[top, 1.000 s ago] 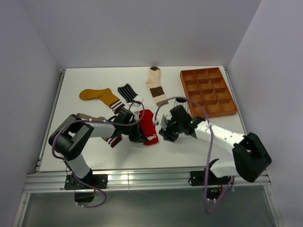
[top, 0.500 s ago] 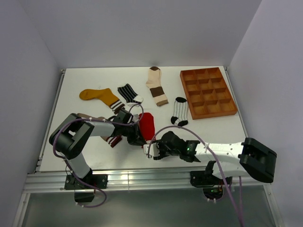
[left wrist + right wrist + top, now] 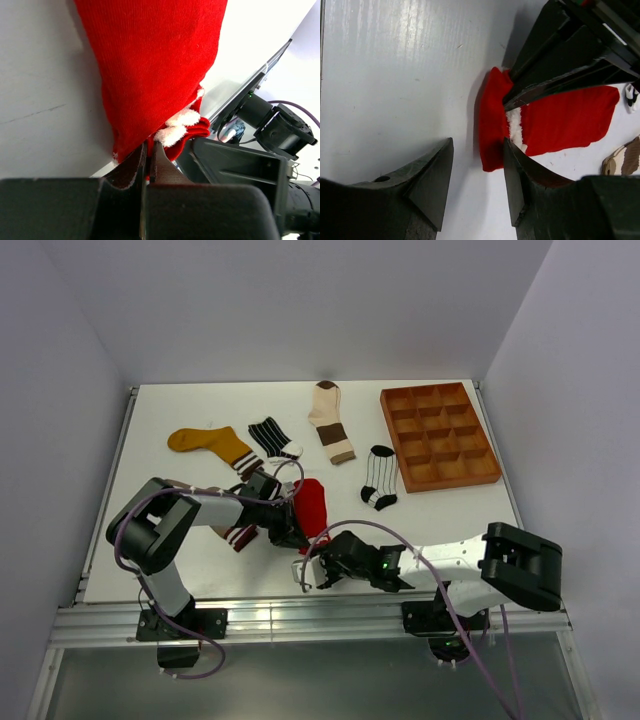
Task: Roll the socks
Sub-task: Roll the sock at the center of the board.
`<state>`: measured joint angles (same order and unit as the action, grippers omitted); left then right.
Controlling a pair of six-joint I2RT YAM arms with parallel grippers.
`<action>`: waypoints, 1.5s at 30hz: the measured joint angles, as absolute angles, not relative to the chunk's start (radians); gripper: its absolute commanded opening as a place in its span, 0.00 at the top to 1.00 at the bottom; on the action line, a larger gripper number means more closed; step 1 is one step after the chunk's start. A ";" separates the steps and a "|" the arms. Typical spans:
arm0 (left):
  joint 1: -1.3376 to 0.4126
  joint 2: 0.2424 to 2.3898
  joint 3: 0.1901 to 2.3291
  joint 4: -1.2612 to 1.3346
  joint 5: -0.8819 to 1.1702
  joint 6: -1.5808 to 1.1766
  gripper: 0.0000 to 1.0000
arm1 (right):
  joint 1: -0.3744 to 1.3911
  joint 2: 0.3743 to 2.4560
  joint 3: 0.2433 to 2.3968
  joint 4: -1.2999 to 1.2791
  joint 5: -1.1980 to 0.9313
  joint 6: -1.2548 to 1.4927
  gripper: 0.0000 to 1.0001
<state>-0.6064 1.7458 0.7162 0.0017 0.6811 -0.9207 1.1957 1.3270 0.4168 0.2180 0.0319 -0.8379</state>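
The red sock point(image 3: 312, 503) lies at mid table, and my left gripper point(image 3: 293, 535) is shut on its near cuff end, where a white fluffy patch shows. In the left wrist view the pads point(image 3: 149, 150) pinch the red sock point(image 3: 155, 65). My right gripper point(image 3: 305, 567) is open just in front of that end. In the right wrist view the folded red sock cuff point(image 3: 492, 125) sits between the right gripper point(image 3: 477, 147) fingertips, against the right one. The other socks lie flat: mustard point(image 3: 205, 443), black-white striped point(image 3: 272, 435), cream-and-brown point(image 3: 330, 420), white pinstriped point(image 3: 380, 477), and taupe point(image 3: 237, 537), which is partly under the left arm.
A brown compartmented tray point(image 3: 438, 435) stands at the back right. The table's near edge point(image 3: 300, 598) runs close in front of the right gripper. The left gripper's fingers point(image 3: 555, 75) cross above the sock in the right wrist view.
My right arm swung from the right of the red sock down to its near end and its jaws widened, uncovering the pinstriped sock. The left gripper kept its hold.
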 measured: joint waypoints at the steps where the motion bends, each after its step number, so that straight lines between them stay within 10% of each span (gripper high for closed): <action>1: -0.606 1.746 0.718 -0.001 0.682 -0.918 1.00 | 1.198 1.341 0.417 0.226 0.038 -0.844 0.50; 12: -0.602 1.746 0.719 -0.027 0.702 -0.883 1.00 | 1.202 1.477 0.471 0.299 0.100 -0.886 0.78; 17: -0.592 1.742 0.717 -0.039 0.707 -0.876 0.84 | 1.186 1.481 0.537 0.180 0.063 -0.860 0.86; 25: -0.559 1.633 0.670 -0.039 0.630 -0.904 0.56 | 1.018 1.506 0.812 -0.214 -0.226 -0.773 0.88; 45: -0.641 1.444 0.513 0.167 0.202 -0.934 0.51 | 0.686 2.100 1.439 -1.016 -0.850 -0.851 0.88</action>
<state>-0.6407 1.4441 0.5133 0.1669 0.2020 -0.9340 0.6865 2.0998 1.4387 -1.0164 -0.8505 -0.8509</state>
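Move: My left fingers already pinch the red sock's folded near end, whose middle lies about 2 cm to their right. From my open right hand that end is roughly 3 cm ahead, 2 cm left and 1 cm lower. The lined black-toed sock lies some 18 cm ahead of my right hand and 14 cm to its right, about 2 cm lower. The brown sock is around 21 cm left of my left hand, 6 cm ahead and 1 cm lower. My right hand eases about 2 cm forward-left and a little down and pinches the fold; only then do my left fingers open, let go and travel some 5 cm forward and 4 cm left, rising, then dipping back towards the sock. Keeping its pinch, my right hand lifts, dips again and turns about 70 degrees, its fingers swinging back towards my base, to roll the fold forward. ##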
